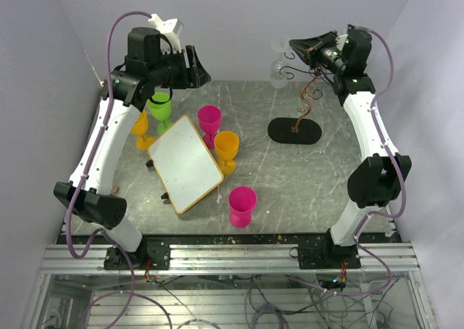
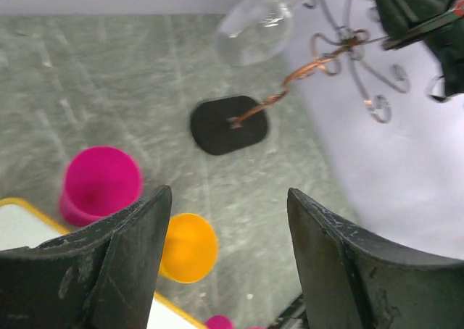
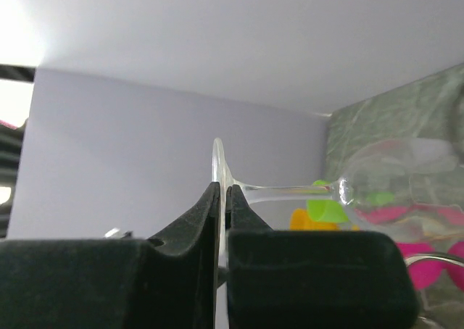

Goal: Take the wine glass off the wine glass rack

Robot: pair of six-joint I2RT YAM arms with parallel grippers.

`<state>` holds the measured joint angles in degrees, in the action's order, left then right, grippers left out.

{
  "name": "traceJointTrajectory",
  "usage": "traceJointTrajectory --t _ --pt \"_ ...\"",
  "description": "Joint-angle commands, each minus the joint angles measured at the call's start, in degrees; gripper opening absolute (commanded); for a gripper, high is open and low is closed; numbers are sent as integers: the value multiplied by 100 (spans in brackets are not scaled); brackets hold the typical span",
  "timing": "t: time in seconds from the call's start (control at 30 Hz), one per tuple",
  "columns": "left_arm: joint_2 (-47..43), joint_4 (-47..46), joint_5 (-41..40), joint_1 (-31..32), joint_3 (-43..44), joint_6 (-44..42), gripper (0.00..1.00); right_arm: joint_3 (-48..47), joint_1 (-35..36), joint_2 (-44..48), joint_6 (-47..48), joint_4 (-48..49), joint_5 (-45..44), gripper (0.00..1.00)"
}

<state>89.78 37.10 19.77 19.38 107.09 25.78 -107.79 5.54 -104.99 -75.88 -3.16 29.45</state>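
A clear wine glass lies sideways in the right wrist view, its stem level and its bowl to the right. My right gripper is shut on the thin edge of its foot. From above, the right gripper is high at the top of the wine glass rack, and the glass shows faintly to its left. Whether the foot still sits in a rack arm I cannot tell. The left wrist view shows the glass bowl, the curled wire arms and the black oval base. My left gripper is open and empty, raised at the far left.
A white board with a yellow frame lies tilted on the table. Around it stand a green goblet, two orange goblets and two pink ones. Walls close in on both sides and the back.
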Motion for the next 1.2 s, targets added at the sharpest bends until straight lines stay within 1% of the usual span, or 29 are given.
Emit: traceJointTrajectory --t 0.0,0.1,0.17,0.23,0.3,0.37,0.43,0.53,0.67,0.77,0.87,0.97,1.07,1.13,1.17 --pt "-607 -2824 1263 -435 -1079 1824 75 -347 253 81 -795 1100 397 0" --pt "-623 -4892 1957 -719 -1924 3386 74 12 395 385 -1527 1994 463 0" --pt "-495 -6068 2198 -779 -2268 4266 73 246 465 588 -2045 2539 484 0" --pt "-389 -6929 2209 -786 -2536 4887 73 497 540 773 -2575 3138 479 0" --pt "-319 -7517 2102 -786 -2803 5321 73 766 620 929 -3085 3802 451 0" --pt "-291 -7871 1987 -794 -2955 5560 72 1002 704 1059 -3549 4232 401 0" --pt "-275 -7946 1909 -789 -3030 5636 72 1212 791 1191 -3792 4501 350 0" --pt "-197 -7970 1952 -778 -3019 5722 72 1370 868 1298 -4008 4789 276 0" --pt "-62 -8496 2061 -696 -3064 6113 72 1492 957 1307 -4277 5129 217 0" --pt "42 -8742 2197 -549 -2932 6244 70 1550 1012 1240 -4442 5278 219 0" --pt "128 -9318 2198 -425 -2918 6624 68 1676 1054 1202 -4547 5403 208 0" --pt "199 -9651 2232 -325 -2883 6872 62 1870 1059 1242 -4579 5566 114 0" --pt "185 -9972 2196 -295 -2944 7068 53 2077 1054 1404 -4313 5426 78 0" --pt "172 -10171 2168 -275 -2957 7156 44 2324 1054 1570 -4112 5291 78 0" --pt "165 -10214 2163 -254 -2952 7203 37 2475 1054 1659 -4040 5271 75 0"
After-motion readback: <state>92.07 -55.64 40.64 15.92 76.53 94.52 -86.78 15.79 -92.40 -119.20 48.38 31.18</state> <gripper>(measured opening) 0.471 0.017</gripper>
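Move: The left hand is empty and open. The wine glass the right hand holds by its foot hangs bowl-down, its middle about 15 cm ahead of the left hand, 17 cm right and 5 cm below. The pink glass stands some 9 cm back, 2 cm right; the green one 5 cm back, 9 cm left, both 32 cm below. From the right hand, the left gripper lies 13 cm back, 19 cm left, 4 cm lower; the rack's top 10 cm back, 5 cm right, 8 cm lower. Sweeping first left, then back and up (about 15 cm each, 6 cm left overall), the right hand keeps its pinch on the glass foot and rolls some 35 degrees with a counter-clockwise swing, presenting the bowl to the left gripper. The left hand rises 9 cm, easing right and back while rolling left side down nearly 60 degrees, then half closes around the bowl's open end. ##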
